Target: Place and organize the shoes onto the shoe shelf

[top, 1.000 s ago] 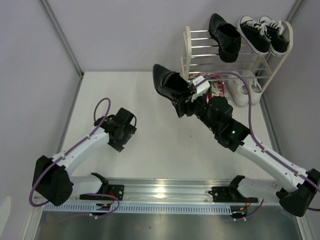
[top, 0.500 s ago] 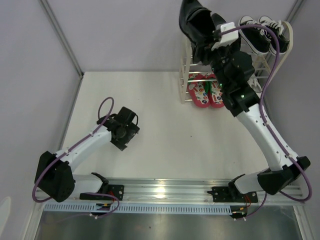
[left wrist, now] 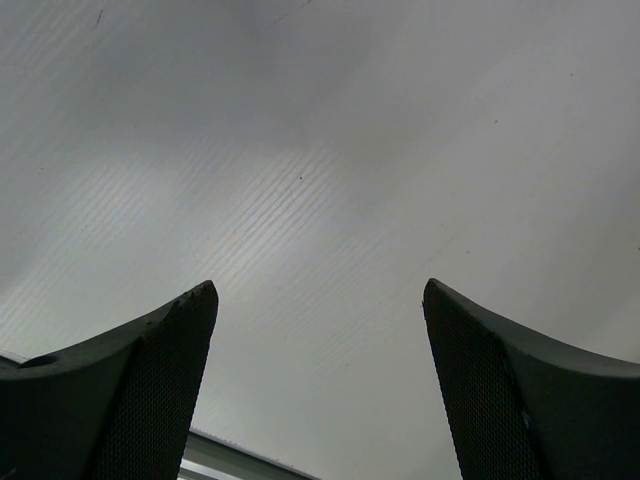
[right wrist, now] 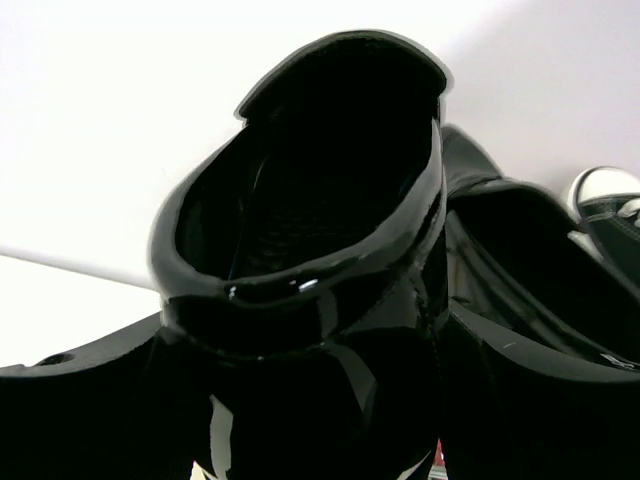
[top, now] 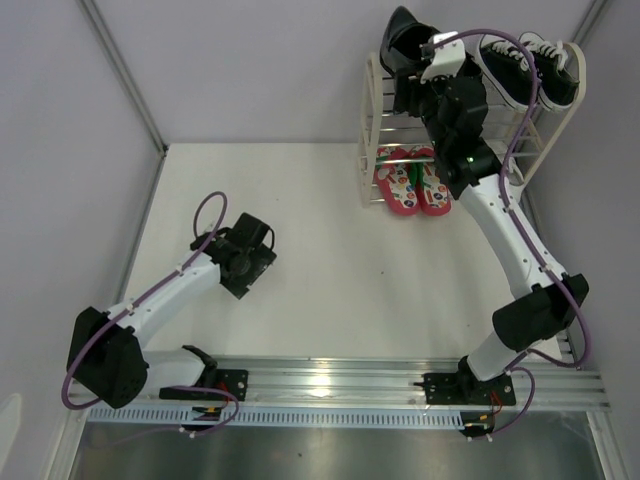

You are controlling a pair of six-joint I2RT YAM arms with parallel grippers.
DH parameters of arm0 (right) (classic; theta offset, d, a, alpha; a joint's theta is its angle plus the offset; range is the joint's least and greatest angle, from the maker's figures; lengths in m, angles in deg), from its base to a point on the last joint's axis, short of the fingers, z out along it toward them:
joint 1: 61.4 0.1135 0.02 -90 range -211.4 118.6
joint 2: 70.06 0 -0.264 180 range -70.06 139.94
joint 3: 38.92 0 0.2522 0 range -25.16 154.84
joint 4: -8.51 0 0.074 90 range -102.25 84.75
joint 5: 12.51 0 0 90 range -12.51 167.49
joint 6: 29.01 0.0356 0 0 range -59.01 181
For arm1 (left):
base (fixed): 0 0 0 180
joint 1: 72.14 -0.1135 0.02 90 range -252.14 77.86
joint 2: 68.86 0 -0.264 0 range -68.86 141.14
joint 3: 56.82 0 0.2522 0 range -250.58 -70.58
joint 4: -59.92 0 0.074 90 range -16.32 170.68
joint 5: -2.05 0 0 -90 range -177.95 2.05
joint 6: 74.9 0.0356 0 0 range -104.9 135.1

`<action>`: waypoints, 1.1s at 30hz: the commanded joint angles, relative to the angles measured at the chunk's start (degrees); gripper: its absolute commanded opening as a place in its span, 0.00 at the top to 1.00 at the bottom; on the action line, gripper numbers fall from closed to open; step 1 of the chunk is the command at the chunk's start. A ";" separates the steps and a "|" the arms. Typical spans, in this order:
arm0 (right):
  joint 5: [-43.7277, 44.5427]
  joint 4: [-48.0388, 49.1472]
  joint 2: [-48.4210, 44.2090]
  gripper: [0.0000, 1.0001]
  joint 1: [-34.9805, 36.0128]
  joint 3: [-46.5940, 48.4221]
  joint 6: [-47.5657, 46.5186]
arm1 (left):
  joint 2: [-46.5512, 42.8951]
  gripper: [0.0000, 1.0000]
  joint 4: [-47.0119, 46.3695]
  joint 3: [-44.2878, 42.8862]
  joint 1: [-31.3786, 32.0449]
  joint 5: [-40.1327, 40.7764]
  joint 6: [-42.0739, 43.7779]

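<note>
My right gripper is shut on a glossy black dress shoe and holds it over the left end of the shoe shelf's top tier. In the right wrist view that shoe fills the frame, its heel between my fingers. The second black dress shoe lies just to its right on the shelf. Red flip-flops sit side by side at the shelf's foot. My left gripper hangs low over the bare table, open and empty.
A pair of black canvas sneakers with white laces takes the right end of the top tier. Grey walls close in behind and beside the shelf. A metal rail runs along the near table edge.
My right arm has swung up and back, carrying the black dress shoe from in front of the shelf to over its top left end. The left arm has barely moved.
</note>
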 commanded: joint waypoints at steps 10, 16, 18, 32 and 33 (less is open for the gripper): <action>1.30 7.47 5.68 1.00 -2.38 7.34 -2.99 | -3.96 0.13 -2.93 1.82 -1.94 3.62 3.02; 0.69 8.09 7.08 1.00 -2.73 7.34 -3.43 | -3.52 0.13 -3.81 1.91 -2.38 3.45 3.46; -0.02 7.56 8.05 1.00 -2.90 7.08 -3.25 | -3.17 0.13 -4.25 1.74 -2.47 3.19 3.81; 9.48 7.91 8.67 1.00 -2.99 3.13 3.42 | -4.05 0.12 -4.69 2.08 -3.88 3.36 5.57; 9.30 7.91 8.32 1.00 -3.08 1.73 3.86 | -4.05 0.12 -4.69 2.26 -3.96 3.27 5.66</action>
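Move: The black shoe already gripped in the right hand is bound for the free left end of the shelf's top rack, whose middle is about 10 cm ahead of that hand and 7 cm below it. The other black shoe lies about 8 cm ahead and 8 cm to the right; the nearer sneaker is some 18 cm right and 8 cm ahead, both slightly below. From the left hand that free spot lies about 33 cm ahead, 33 cm right and 28 cm up. The held black shoe, toe pointing forward, is carried forward and down by the right hand, about 6 cm each way, onto the left end of the top rack next to its mate. The travel slows to a stop while the wrist tips down some 5 degrees and turns slightly clockwise; the fingers keep their hold on the heel. The empty left hand, still open, drifts a couple of centimetres left and forward. ##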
